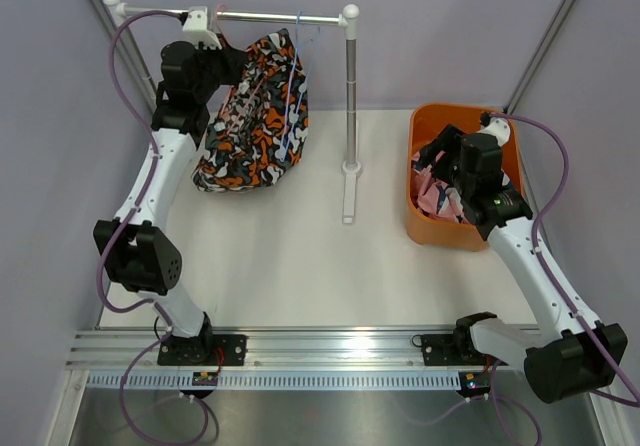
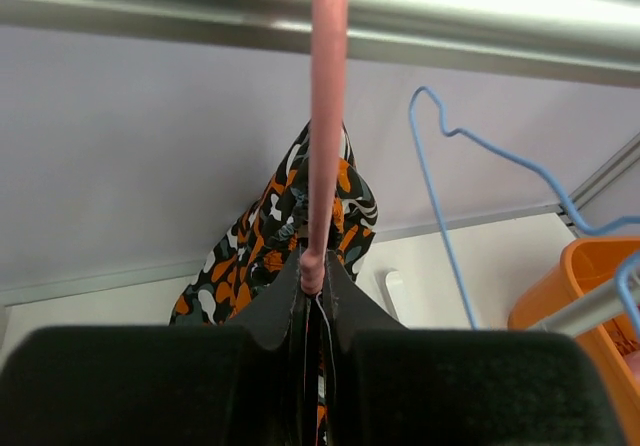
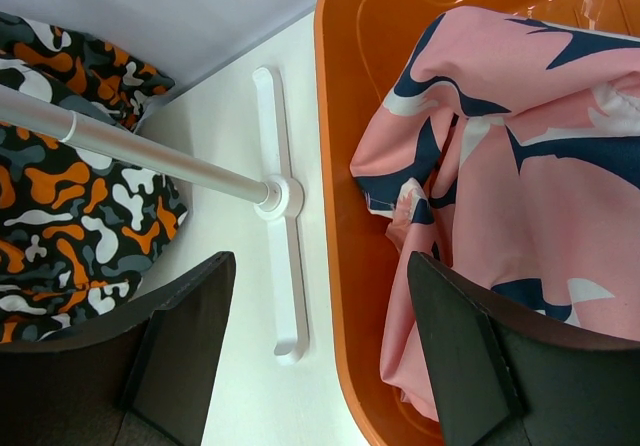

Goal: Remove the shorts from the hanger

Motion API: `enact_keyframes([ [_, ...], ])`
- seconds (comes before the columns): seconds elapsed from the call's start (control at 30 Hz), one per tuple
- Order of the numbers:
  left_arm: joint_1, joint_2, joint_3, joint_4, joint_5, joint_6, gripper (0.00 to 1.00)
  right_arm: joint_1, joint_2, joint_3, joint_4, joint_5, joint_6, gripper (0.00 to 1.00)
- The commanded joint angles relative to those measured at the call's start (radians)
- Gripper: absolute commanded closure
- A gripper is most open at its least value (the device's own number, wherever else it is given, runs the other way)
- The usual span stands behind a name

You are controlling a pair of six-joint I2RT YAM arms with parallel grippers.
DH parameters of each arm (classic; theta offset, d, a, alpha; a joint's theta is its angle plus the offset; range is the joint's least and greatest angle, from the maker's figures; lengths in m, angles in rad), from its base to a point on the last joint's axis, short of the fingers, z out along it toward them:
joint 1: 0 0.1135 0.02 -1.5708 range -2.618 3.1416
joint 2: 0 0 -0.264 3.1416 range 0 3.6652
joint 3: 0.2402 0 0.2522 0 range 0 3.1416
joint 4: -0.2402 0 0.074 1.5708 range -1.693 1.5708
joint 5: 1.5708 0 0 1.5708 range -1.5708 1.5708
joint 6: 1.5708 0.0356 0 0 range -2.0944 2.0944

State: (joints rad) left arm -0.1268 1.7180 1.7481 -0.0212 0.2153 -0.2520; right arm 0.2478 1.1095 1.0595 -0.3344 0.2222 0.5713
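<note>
The black shorts (image 1: 255, 116) with orange and white blotches hang from the rail (image 1: 280, 17) on a pink hanger (image 2: 325, 116). My left gripper (image 2: 314, 271) is shut on that hanger's neck just above the cloth (image 2: 260, 246), up under the rail at the shorts' top (image 1: 232, 66). A strip of the patterned cloth shows between its fingers. The pink shorts (image 3: 500, 166) with navy and white blotches lie in the orange bin (image 1: 420, 228). My right gripper (image 3: 320, 316) is open and holds nothing, above the bin near its left rim (image 3: 345, 116).
A blue wire hanger (image 2: 440, 186) hangs on the rail (image 2: 450, 16) to the right of the pink one, over the black shorts (image 1: 295, 76). The rail's right post (image 1: 351, 96) stands on a white foot (image 3: 285, 256) between the shorts and the bin.
</note>
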Motion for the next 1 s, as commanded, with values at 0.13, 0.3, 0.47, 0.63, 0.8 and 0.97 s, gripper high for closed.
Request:
enact_keyframes([
  [0.13,0.004,-0.164,-0.027,0.141,0.047,0.045,1.0,-0.004,0.006,0.005,0.04,-0.006,-0.022,0.21],
  [0.3,-0.005,-0.147,0.044,0.028,-0.02,0.052,1.0,-0.002,0.01,0.01,0.037,-0.011,-0.025,0.21],
  [0.47,-0.011,-0.233,-0.111,0.004,-0.086,0.05,1.0,-0.002,0.01,0.01,0.034,-0.018,-0.028,0.21],
  [0.63,-0.013,-0.377,-0.289,0.015,-0.114,0.011,1.0,-0.002,0.015,0.017,0.029,-0.027,-0.036,0.21],
  [0.8,-0.03,-0.512,-0.455,-0.051,-0.166,-0.044,1.0,-0.002,0.029,0.026,0.032,-0.079,-0.059,0.22],
  [0.97,-0.091,-0.661,-0.532,-0.229,-0.26,-0.058,1.0,-0.002,0.044,0.049,0.009,-0.162,-0.08,0.21],
])
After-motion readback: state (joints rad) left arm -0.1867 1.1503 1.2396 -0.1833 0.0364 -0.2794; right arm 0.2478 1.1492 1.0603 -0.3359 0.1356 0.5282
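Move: The left hand has the pink hanger with the camouflage shorts gripped just below its hook. The rack bar it hangs on is some 7 cm above that hand and about 2 cm ahead. The shorts' middle lies roughly 18 cm below and 4 cm right; the blue hanger is about 9 cm right, 3 cm ahead and 5 cm lower. From the right hand the shorts lie about 18 cm ahead, 30 cm left and 5 cm down. Keeping its pinch on the pink hanger's neck, the left hand lifts about 6 cm while easing back, taking the hook up off the rack bar. It then draws back and down away from the bar, ending some 15 cm nearer the base, the fingers first tipping up, then down. The empty right hand starts a small drift left and down at the end. ##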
